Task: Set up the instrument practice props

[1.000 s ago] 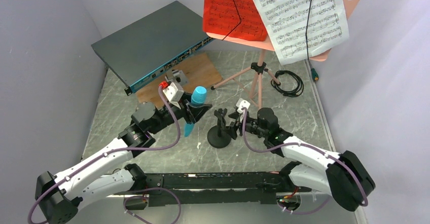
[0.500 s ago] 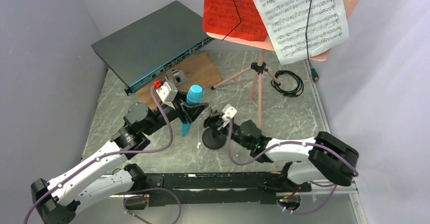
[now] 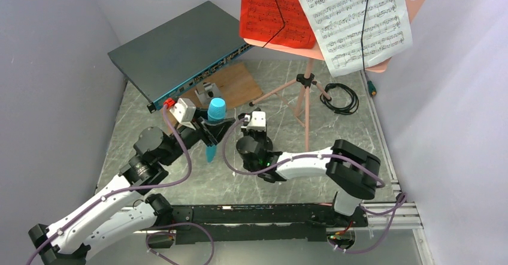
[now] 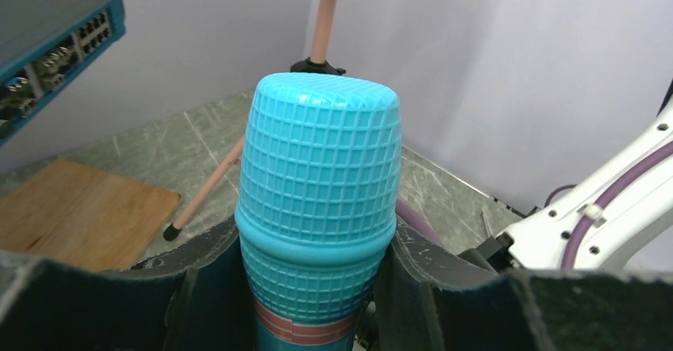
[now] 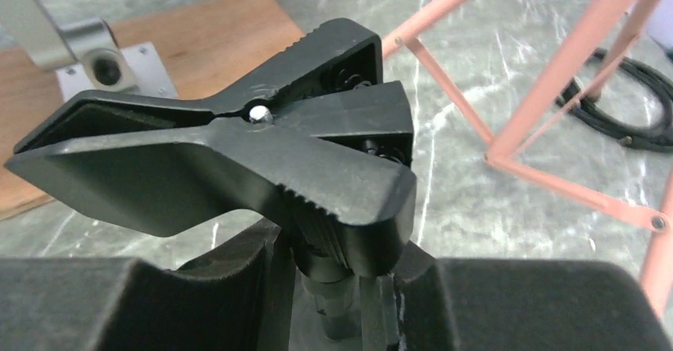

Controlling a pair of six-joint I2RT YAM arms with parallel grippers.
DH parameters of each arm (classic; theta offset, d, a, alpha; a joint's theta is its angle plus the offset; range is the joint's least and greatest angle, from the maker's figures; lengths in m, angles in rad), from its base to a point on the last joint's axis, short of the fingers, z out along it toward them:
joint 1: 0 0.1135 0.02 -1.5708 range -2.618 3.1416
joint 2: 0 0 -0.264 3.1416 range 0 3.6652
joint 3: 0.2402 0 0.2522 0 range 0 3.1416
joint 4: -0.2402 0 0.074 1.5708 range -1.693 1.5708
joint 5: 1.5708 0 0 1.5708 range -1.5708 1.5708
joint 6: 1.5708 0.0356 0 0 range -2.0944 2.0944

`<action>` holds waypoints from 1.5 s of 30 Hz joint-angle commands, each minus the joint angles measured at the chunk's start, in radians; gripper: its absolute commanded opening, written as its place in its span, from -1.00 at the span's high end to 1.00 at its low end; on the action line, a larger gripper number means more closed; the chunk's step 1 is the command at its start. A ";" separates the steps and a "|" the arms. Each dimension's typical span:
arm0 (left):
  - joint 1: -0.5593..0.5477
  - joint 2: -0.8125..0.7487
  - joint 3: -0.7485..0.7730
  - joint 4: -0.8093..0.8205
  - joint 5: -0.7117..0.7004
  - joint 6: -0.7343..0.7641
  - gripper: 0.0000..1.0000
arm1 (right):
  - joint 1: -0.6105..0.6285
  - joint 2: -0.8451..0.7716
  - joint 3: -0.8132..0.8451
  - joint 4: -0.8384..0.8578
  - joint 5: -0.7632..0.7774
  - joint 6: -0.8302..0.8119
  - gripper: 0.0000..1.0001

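My left gripper (image 4: 316, 275) is shut on the cyan-blue microphone (image 4: 317, 152), holding it upright by the neck with the head above the fingers. From above, the microphone (image 3: 215, 109) hangs over the table's left centre in the left gripper (image 3: 212, 130). My right gripper (image 5: 343, 291) is shut on the post of the black mic stand (image 5: 238, 152), whose clip juts left above the fingers. In the top view the right gripper (image 3: 247, 133) sits just right of the microphone and mostly hides the stand. The salmon-pink music stand (image 3: 307, 91) carries a red page (image 3: 272, 10) and a white page (image 3: 353, 19).
A dark grey network switch (image 3: 180, 49) lies at the back left, partly over a wooden board (image 3: 239, 82) with a metal bracket (image 3: 208, 90). A coiled black cable (image 3: 340, 99) rests right of the tripod legs. Walls close in on both sides.
The right gripper has shut on the mic stand's post and carried it back, up beside the microphone. The left arm has shifted left and back with the microphone still in it.
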 commanded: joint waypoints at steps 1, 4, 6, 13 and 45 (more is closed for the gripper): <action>-0.003 -0.033 0.033 -0.003 -0.068 -0.007 1.00 | -0.036 -0.066 0.132 -0.767 0.018 0.668 0.76; -0.003 -0.027 0.024 0.015 -0.068 -0.011 1.00 | -0.022 -0.076 0.127 -0.773 0.005 0.639 0.09; -0.003 -0.013 0.034 0.010 -0.068 -0.006 1.00 | -0.021 -0.116 0.119 -0.819 -0.008 0.660 -0.49; -0.003 0.004 0.024 0.047 -0.063 0.000 1.00 | -0.019 -0.385 -0.127 -0.595 -0.368 0.358 -0.99; -0.001 0.018 0.059 0.020 -0.040 -0.009 1.00 | -0.629 -0.609 -0.118 -0.360 -1.930 -0.179 -0.99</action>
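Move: My right hand already grips the mic stand's stem just under its clip, with the stand's middle about 5 cm below my fingers. From there the microphone in my left hand is some 12 cm left, 8 cm back and 18 cm up. The music stand's tripod is roughly 12 cm ahead and 15 cm right, about level in height. From my left hand the mic stand lies about 8 cm ahead, 12 cm right and 25 cm down. I sink my right hand about 2 cm and open it wide, letting go of the mic stand's stem. I draw straight back roughly 10 cm, then rise to 6 cm above where I began and ease forward again, turning the wrist some 70 degrees counter-clockwise so the open fingers point left towards the clip from its right side. My left hand keeps its hold on the microphone. ##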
